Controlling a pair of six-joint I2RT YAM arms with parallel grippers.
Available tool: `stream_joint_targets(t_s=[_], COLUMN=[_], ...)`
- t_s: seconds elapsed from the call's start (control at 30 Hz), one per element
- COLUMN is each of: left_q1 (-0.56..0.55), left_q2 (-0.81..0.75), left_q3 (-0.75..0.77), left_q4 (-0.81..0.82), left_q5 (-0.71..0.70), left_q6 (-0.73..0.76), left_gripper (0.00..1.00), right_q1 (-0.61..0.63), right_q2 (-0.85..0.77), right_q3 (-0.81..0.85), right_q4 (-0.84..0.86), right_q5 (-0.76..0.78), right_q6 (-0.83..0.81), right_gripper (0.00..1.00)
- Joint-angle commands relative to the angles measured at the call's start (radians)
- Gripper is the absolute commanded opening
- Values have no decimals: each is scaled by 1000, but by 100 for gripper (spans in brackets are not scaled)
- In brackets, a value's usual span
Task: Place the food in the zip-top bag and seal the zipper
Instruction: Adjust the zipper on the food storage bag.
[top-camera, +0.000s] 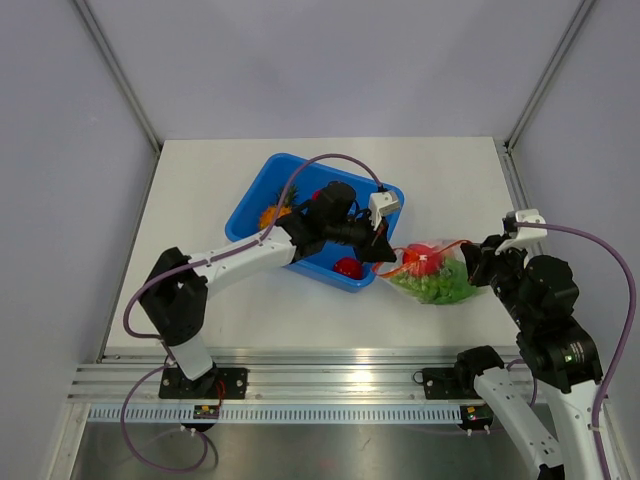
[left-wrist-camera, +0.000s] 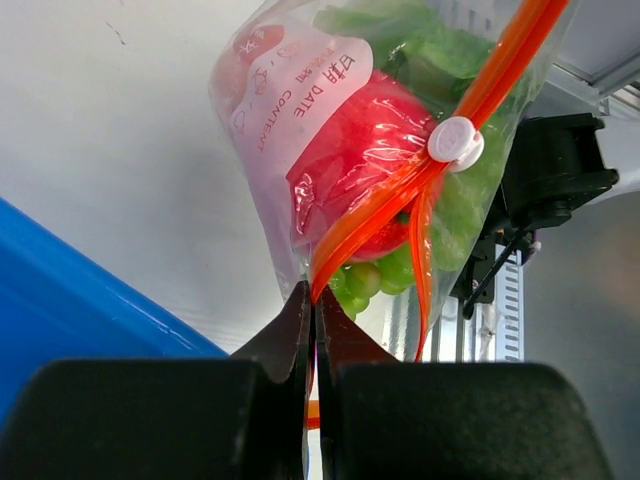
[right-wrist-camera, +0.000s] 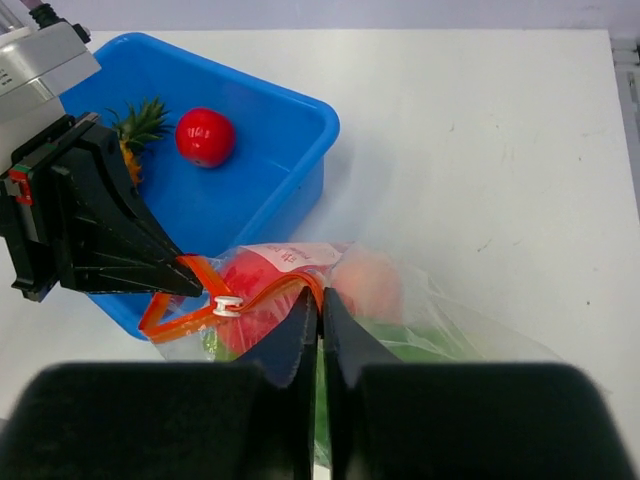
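The clear zip-top bag (top-camera: 440, 283) lies right of the blue tub, holding a red fruit (left-wrist-camera: 360, 170), a pink peach (right-wrist-camera: 365, 285) and green leafy food (left-wrist-camera: 455, 215). Its orange-red zipper (left-wrist-camera: 380, 205) carries a white slider (left-wrist-camera: 455, 140) partway along. My left gripper (left-wrist-camera: 313, 293) is shut on one end of the zipper strip, next to the tub. At the other end of the strip my right gripper (right-wrist-camera: 321, 300) is shut on it too. A pineapple (right-wrist-camera: 135, 135) and a round red fruit (right-wrist-camera: 205, 137) sit in the tub.
The blue tub (top-camera: 255, 205) stands mid-table, left of the bag, with my left arm reaching over it. A metal rail (top-camera: 330, 385) runs along the near table edge. Grey walls close in the back and sides.
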Motion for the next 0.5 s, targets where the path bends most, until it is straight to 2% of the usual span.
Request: stream_joint_targets(t_s=[0.0,0.07,0.1,0.13,0.27,0.47], left_q1=[-6,-10,-15,-22,-44,-55], left_q2=[3,5,6,6,14,22], left_q3=[58,59,59,58,43,62], left_q4=[-6,5,8,23,68,59], left_q5=[37,15,3,-15,-48,-54], left_q6=[-61,-113,-132,-170,-247,-287], left_gripper=[0,0,0,0,0,0], right_q1=[-3,-3,-3,-3,-5,-3], right_q2=[50,80,90,99,143,229], right_q3=[72,91,96,102,124,136], right_q4=[-4,-27,-38,-56,-98,-156], right_q5=[63,57,52,48,14,-150], right_q6=[-8,-11,-12,-12,-15,-37], right_gripper=[15,32,45,50,59,72])
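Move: From the left hand, holding the zipper's left end, the slider lies about 5 cm to the right, 2 back and 2 higher. From the right hand, shut on the zipper's other end, the slider is some 12 cm left, 1 ahead and 8 below; the bagged tomato is roughly 9 left, 5 ahead and 15 below, the bagged grapes 5 left, 2 back and 18 below. The blue bin's middle is about 14 cm left of the left hand and 13 ahead, 17 lower. Forward by about 1.5 cm goes the right hand as its fingers open well apart and let go of the zipper's right end; then it sinks some 2 cm and edges left towards the slider, fingers tipping down. The left hand keeps its pinch on the left end and draws back about 2.5 cm and a little to the right, rolling some 15 degrees about its fingers. ##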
